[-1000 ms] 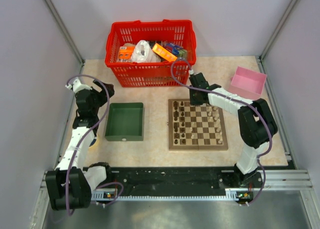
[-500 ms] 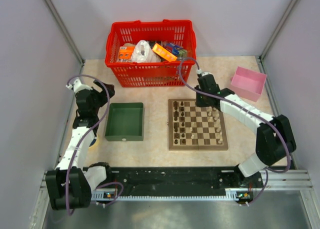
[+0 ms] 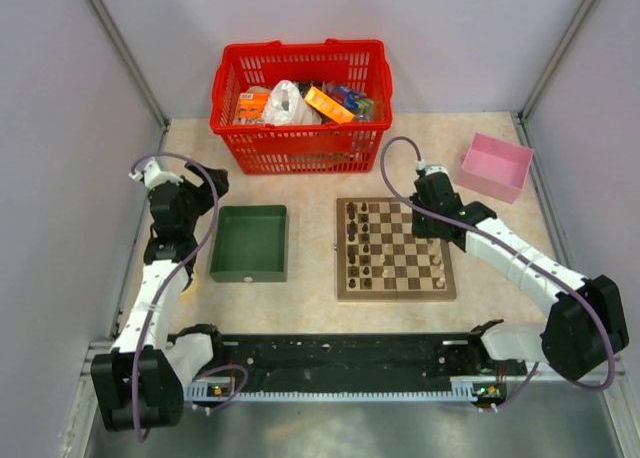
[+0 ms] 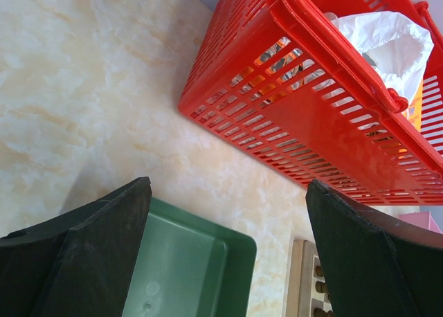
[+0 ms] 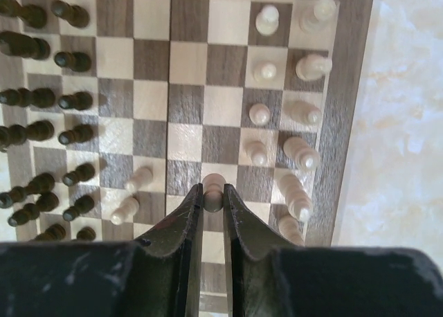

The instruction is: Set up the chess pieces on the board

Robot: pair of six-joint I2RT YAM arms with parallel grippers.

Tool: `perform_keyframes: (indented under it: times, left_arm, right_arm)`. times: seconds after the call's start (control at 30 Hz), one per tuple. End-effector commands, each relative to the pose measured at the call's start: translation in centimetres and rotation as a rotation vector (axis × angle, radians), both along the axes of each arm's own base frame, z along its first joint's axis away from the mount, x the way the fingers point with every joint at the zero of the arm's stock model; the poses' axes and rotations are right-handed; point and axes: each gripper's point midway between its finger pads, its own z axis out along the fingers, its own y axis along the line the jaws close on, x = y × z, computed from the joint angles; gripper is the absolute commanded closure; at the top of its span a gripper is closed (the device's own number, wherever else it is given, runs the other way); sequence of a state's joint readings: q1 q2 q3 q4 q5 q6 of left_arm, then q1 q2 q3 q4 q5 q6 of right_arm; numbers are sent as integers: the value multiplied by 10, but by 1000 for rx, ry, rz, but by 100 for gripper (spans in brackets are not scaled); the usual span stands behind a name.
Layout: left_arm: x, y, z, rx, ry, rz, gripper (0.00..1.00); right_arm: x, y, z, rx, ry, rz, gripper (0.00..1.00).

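Observation:
The board (image 3: 395, 290) lies right of centre on the table, dark pieces (image 3: 363, 250) along its left columns and pale pieces (image 3: 437, 266) along its right. My right gripper (image 5: 213, 196) is shut on a pale pawn (image 5: 213, 185), held over the board (image 5: 346, 123) near its back right corner. Three more pale pawns (image 5: 133, 192) lie out in the middle squares beside the dark rows (image 5: 41, 99). My left gripper (image 4: 228, 241) hangs open and empty above the green tray's (image 4: 187, 261) back edge, far left of the board (image 4: 299, 279).
A red basket (image 3: 300, 103) full of packets stands at the back centre. A green tray (image 3: 249, 242) lies left of the board. A pink bin (image 3: 495, 164) sits at the back right. Grey walls close in the left, right and rear sides.
My right arm has swung rightward, carrying the gripper from the middle of the board's back edge to its back right corner. The left arm has barely moved.

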State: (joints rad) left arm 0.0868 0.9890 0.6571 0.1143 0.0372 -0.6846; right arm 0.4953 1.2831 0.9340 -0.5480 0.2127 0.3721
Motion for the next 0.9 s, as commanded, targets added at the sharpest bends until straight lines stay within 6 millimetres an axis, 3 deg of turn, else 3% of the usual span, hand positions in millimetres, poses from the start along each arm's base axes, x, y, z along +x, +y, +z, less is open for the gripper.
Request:
perform_keyframes:
  times: [0.0,0.43,0.87]
  left_arm:
    - [5,-2,6,-19,-39,-15,1]
    - [5,1,7,-9,-36,-3,1]
    - [6,-2,7,-17,-42,-14,1]
  right_arm:
    - [-15,-8,-11,0,27,-41,87]
    - [-22,-21,-44,-51,71,-103,87]
    - [-15,-22,-56,-56,58,-130,86]
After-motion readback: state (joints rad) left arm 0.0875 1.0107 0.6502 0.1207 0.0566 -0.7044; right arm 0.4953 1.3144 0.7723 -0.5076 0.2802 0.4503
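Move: The pawn held in the right hand is going to the empty square in the white pawn column, about 2 cm back, 3 cm right and 8 cm below. The last set pawn stands one square (3 cm) farther out than that square, a tall white piece 3 cm to its right. Two loose white pawns stand 7 cm left of the hand, 2 and 4 cm back. From the left hand the square is roughly 50 cm right, 9 cm back and 18 cm below. Still pinching the pawn, the right hand sinks about 6 cm, easing back and right towards the empty pawn-column square. ##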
